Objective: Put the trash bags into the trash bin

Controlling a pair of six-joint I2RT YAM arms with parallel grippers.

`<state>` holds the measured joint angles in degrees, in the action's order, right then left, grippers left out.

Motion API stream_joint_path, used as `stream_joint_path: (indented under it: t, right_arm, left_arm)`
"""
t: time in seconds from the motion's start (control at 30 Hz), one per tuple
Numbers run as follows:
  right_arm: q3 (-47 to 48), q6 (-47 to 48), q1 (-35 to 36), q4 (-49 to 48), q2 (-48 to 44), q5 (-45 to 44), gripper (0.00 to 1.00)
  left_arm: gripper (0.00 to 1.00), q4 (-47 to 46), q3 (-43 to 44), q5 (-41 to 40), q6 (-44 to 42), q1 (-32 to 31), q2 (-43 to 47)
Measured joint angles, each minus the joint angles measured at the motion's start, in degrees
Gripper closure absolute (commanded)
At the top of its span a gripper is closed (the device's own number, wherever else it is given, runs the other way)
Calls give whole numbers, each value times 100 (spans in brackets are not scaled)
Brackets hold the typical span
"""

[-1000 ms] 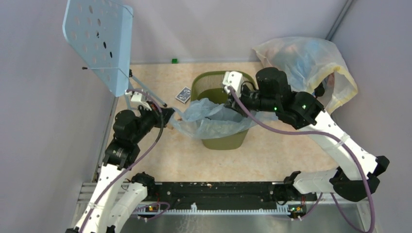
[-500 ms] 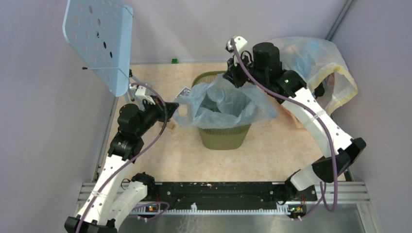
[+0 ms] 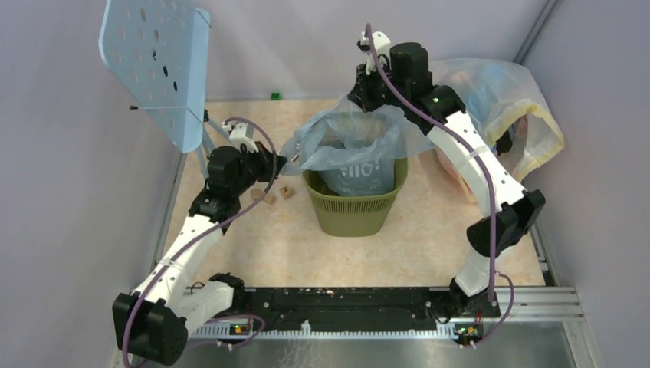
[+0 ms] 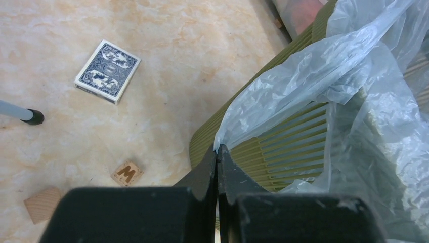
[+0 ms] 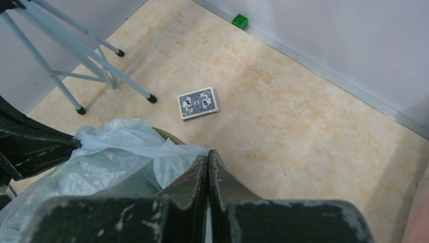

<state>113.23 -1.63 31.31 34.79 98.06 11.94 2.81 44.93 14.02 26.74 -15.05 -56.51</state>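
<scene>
The pale blue translucent trash bag (image 3: 349, 146) hangs spread open over the olive-green trash bin (image 3: 356, 211), its lower part with white lettering inside the bin. My left gripper (image 3: 280, 162) is shut on the bag's left edge, just outside the bin's left rim. In the left wrist view the gripper (image 4: 217, 152) pinches a corner of the bag (image 4: 324, 76) above the bin wall (image 4: 283, 152). My right gripper (image 3: 362, 103) is raised behind the bin. It (image 5: 208, 154) is shut on the bag's far edge (image 5: 116, 152), above the rim (image 5: 164, 134).
A deck of cards (image 5: 198, 103) lies on the floor left of and behind the bin. Small wooden tiles (image 3: 285, 192) sit by the bin's left side. A blue perforated stand (image 3: 157, 69) is at the back left, a big stuffed sack (image 3: 498, 100) at the back right, and a green block (image 3: 274, 96) by the wall.
Both grippers moved away from me, lifting the bag off the bin's front and stretching it open over the bin. The bag's bottom now hangs inside.
</scene>
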Motion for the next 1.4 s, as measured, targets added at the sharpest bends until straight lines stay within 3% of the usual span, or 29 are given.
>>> stream_joint_path:
  t: [0.57,0.67,0.77,0.87,0.93,1.23,1.33,1.4]
  right_arm:
    - [1071,-717,-780,1126,1416,597,100]
    - [1086,-743,-863,1261,1508,734,89]
    - [1228,-737,-929,1504,1508,763,69]
    - [1740,-662,-984,1906,1508,634,50]
    - [2144,-621,-1014,2037,1502,529,43]
    - [2500,-39,-839,2590,605,254,25]
    - [2159,304,-393,2736,197,-245,25]
    - [1945,498,-79,2905,13,-588,31]
  left_arm:
    - [100,-24,2,151,-197,-17,-870]
    - [100,-24,2,286,-201,-22,-994]
    - [100,-26,2,450,-199,-22,-1043]
    - [100,-35,2,549,-197,-22,-1029]
    - [100,-22,2,566,-201,-22,-1008]
    - [100,26,2,564,-245,-22,-822]
    - [100,33,2,566,-245,-22,-822]
    - [100,35,2,566,-245,-22,-820]
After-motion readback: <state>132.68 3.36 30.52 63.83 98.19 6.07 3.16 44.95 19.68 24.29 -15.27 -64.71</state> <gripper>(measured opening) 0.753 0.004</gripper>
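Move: The trash bin's middle is about 8 cm back, 2 cm to the right and 26 cm below the right hand, which already pinches the blue bag's far edge. The left hand, still holding the near-left edge, has the bin 18 cm to its right, level fore and aft, 14 cm down. The card box lies some 20 cm ahead and 2 cm left of the left hand; a letter block is 5 cm ahead, 3 cm left; both about 26 cm below. Still pinching the blue bag's edge, the right hand carries it forward about 5 cm and down some 9 cm, tipping its fingers down about 20 degrees at the bin's far side. It then opens and lets go, rises about 12 cm while shifting right, and draws back some 9 cm as the fingers level out. The left hand keeps its pinch and sinks roughly 5 cm beside the bin. ##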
